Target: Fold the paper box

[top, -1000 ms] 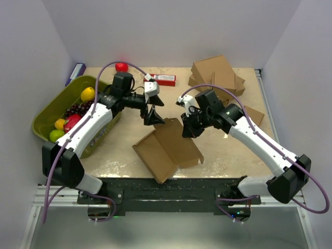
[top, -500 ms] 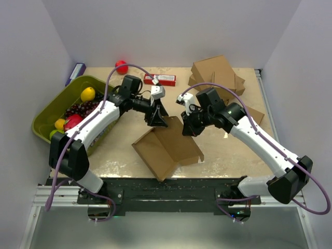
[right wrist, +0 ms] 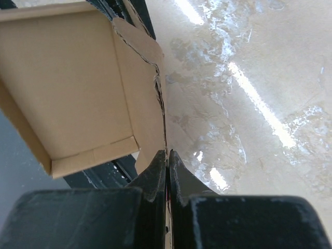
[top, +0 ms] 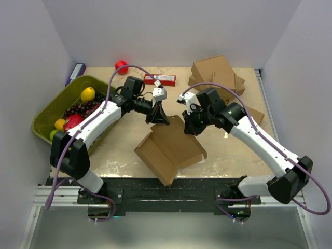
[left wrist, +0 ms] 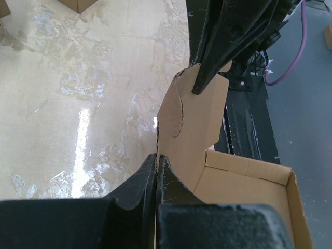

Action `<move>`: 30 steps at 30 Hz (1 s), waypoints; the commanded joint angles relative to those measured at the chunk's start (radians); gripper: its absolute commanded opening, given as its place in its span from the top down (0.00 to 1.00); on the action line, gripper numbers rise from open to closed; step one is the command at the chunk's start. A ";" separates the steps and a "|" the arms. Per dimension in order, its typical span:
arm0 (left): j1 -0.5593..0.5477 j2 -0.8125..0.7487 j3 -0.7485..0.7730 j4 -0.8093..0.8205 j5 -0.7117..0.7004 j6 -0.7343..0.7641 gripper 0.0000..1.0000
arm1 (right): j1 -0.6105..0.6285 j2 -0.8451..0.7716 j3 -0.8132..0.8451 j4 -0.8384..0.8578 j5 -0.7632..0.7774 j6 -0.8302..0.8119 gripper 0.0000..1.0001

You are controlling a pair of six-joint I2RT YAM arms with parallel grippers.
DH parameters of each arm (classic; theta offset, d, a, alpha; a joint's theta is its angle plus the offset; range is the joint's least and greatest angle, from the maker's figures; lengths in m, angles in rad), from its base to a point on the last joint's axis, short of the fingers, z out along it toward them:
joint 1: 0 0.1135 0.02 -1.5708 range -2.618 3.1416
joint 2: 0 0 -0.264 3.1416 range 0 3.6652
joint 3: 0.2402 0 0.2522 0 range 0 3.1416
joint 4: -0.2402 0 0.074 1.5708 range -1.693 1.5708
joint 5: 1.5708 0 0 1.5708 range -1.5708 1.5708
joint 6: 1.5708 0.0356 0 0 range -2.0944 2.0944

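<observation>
The paper box [top: 171, 148] is a brown cardboard tray, half folded, tilted at the middle of the table with its far side lifted. My left gripper [top: 160, 120] is shut on the far-left flap; in the left wrist view the flap's edge [left wrist: 179, 111] runs straight into the closed fingertips of my left gripper [left wrist: 156, 158]. My right gripper [top: 189, 127] is shut on the far-right side wall, with the wall's edge [right wrist: 158, 88] pinched at the tips of my right gripper [right wrist: 167, 153]. The tray's inside [right wrist: 67, 83] faces the right wrist camera.
A green bin [top: 52, 104] of fruit stands at the left. A red ball [top: 121, 66] and a red-and-white packet [top: 161, 79] lie at the back. Stacked cardboard boxes [top: 218, 75] fill the back right, with another piece [top: 252, 115] beside my right arm.
My left gripper moved right to the box's far flap and shut on it. The box has shifted slightly toward the near right. My right gripper kept its grip.
</observation>
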 commanded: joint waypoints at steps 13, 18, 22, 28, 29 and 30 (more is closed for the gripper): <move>0.001 -0.075 -0.033 0.280 -0.234 -0.178 1.00 | -0.006 -0.051 0.023 0.103 0.241 0.180 0.09; 0.047 -0.134 -0.136 0.444 -0.282 -0.245 1.00 | -0.088 -0.100 0.020 0.133 0.287 0.243 0.01; 0.099 -0.157 -0.193 0.564 -0.282 -0.356 1.00 | -0.193 -0.159 0.011 0.214 0.293 0.272 0.01; 0.119 -0.173 -0.246 0.612 -0.334 -0.382 1.00 | -0.268 -0.222 -0.065 0.326 0.342 0.304 0.01; 0.125 -0.158 -0.249 0.616 -0.345 -0.383 1.00 | -0.285 -0.237 -0.084 0.340 0.339 0.309 0.01; 0.131 -0.145 -0.251 0.615 -0.362 -0.397 1.00 | -0.303 -0.243 -0.104 0.354 0.326 0.312 0.01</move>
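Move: My left hand already pinches the free edge of the lid panel of the paper box near its left corner; the middle of the box hangs about 12 cm back of that hand, straight in line, and some 9 cm below. My right hand grips the same edge, with the box's middle about 8 cm back, 9 cm left and 9 cm lower. The red packet lies about 25 cm ahead of my left hand and 4 cm left, some 20 cm below; the carton stack is roughly 25 cm ahead and 15 cm right of my right hand, 12 cm below. I open my right hand wide and let go of the lid edge, easing it forward, then sweeping right, up and forward by some 15 cm in all, turning clockwise as it goes clear. My left hand keeps its shut grip on the lid and carries the box about 8 cm forward, then also 4 cm left, swinging some 30 degrees counter-clockwise. ##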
